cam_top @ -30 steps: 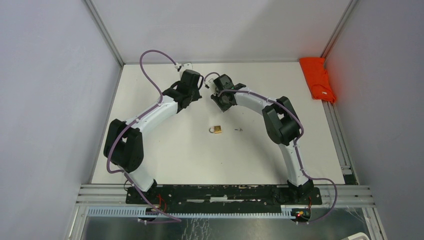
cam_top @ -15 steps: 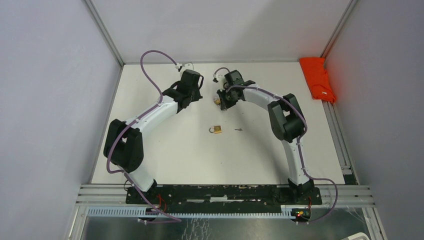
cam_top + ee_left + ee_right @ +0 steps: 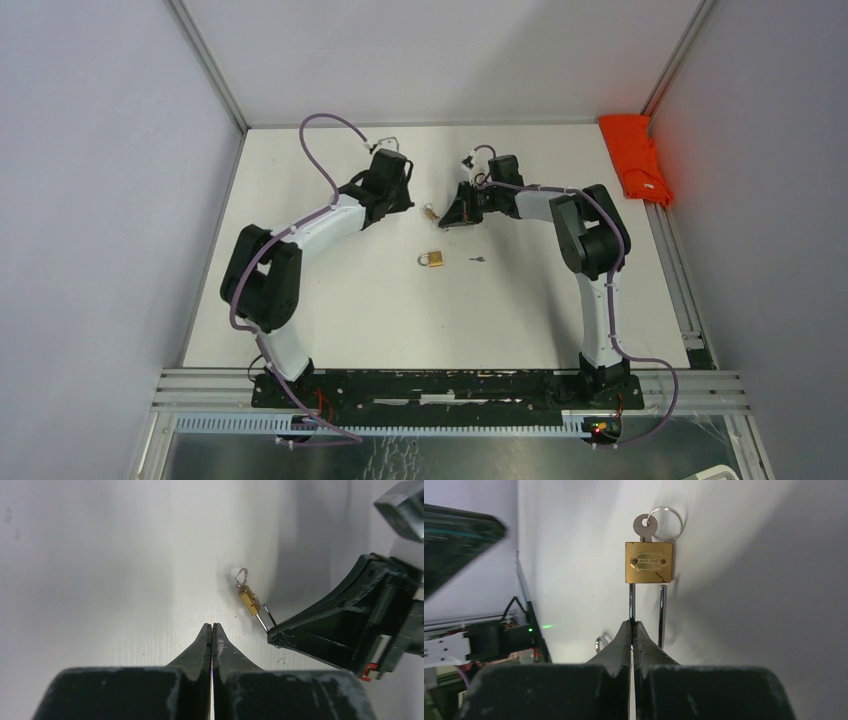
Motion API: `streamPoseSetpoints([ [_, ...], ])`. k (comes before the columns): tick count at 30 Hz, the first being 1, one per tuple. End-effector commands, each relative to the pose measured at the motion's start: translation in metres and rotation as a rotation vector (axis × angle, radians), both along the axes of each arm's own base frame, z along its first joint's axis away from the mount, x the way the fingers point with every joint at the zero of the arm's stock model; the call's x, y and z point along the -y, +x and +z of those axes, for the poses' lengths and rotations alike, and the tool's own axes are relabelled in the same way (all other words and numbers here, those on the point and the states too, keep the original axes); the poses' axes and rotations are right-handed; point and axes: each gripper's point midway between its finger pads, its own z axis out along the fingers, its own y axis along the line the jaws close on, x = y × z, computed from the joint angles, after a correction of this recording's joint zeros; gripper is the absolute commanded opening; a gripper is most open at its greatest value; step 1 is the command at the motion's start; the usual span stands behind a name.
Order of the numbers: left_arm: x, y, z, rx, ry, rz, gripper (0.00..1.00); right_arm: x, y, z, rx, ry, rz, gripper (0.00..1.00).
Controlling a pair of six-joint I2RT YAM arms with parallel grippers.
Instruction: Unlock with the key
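Note:
A small brass padlock (image 3: 649,562) hangs in front of my right gripper (image 3: 632,623), which is shut on one leg of its steel shackle (image 3: 631,602). A silver key (image 3: 644,527) with a wire ring sits in the lock's far end. From above, this padlock (image 3: 430,211) lies between both grippers at mid-table. My left gripper (image 3: 212,626) is shut with nothing in it, just left of the padlock (image 3: 249,601) and apart from it. The right gripper (image 3: 271,635) shows at the right of the left wrist view.
A second brass padlock (image 3: 432,259) lies on the white table nearer the arm bases, with a small loose key (image 3: 478,259) to its right. A red cloth (image 3: 635,155) lies at the far right edge. Walls enclose the table on three sides.
My right gripper closed on the padlock's shackle and rose slightly, its wrist turning far over. The left gripper moved down and right toward the padlock, staying shut.

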Motion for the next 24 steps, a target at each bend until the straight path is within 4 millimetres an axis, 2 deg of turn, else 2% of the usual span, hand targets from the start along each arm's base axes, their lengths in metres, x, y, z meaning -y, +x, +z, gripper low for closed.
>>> streamPoseSetpoints([
  [1, 0.018, 0.006, -0.014, 0.000, -0.065, -0.037, 0.02, -0.018, 0.003, 0.057, 0.067, 0.170, 0.043, 0.00],
  [14, 0.043, 0.013, -0.048, -0.055, -0.123, -0.108, 0.02, -0.022, 0.007, 0.081, 0.069, 0.241, 0.035, 0.00],
  [16, 0.045, 0.015, -0.053, -0.076, -0.120, -0.103, 0.02, -0.019, 0.011, 0.073, 0.086, 0.180, 0.032, 0.00],
  [20, 0.047, 0.019, -0.055, -0.089, -0.117, -0.100, 0.02, -0.006, 0.023, 0.045, 0.107, 0.011, 0.022, 0.00],
  [24, 0.048, 0.026, -0.058, -0.090, -0.098, -0.105, 0.02, 0.000, 0.026, 0.027, 0.094, -0.053, 0.011, 0.00],
])
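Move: The left hand is empty and shut. The brass body of the padlock held by the right hand lies about 6 cm to its right, 2 cm farther out and 9 cm below. From the right fingers, shut on the shackle, that body is about 3 cm ahead and 2 cm left, nearly level. The second padlock lies 7 cm back and 2 cm left of the right fingers, the loose key 7 cm back and 7 cm right, both a little below. Down about 8 cm and some 3.5 cm to the right, the left hand brings its shut fingertips close beside the padlock's body, tipping slightly downward; contact can't be made out. The right hand lifts about 3.5 cm with a slight leftward drift and a small roll that turns back, then shifts forward 2 cm; its fingers stay shut but end clear of the shackle. ##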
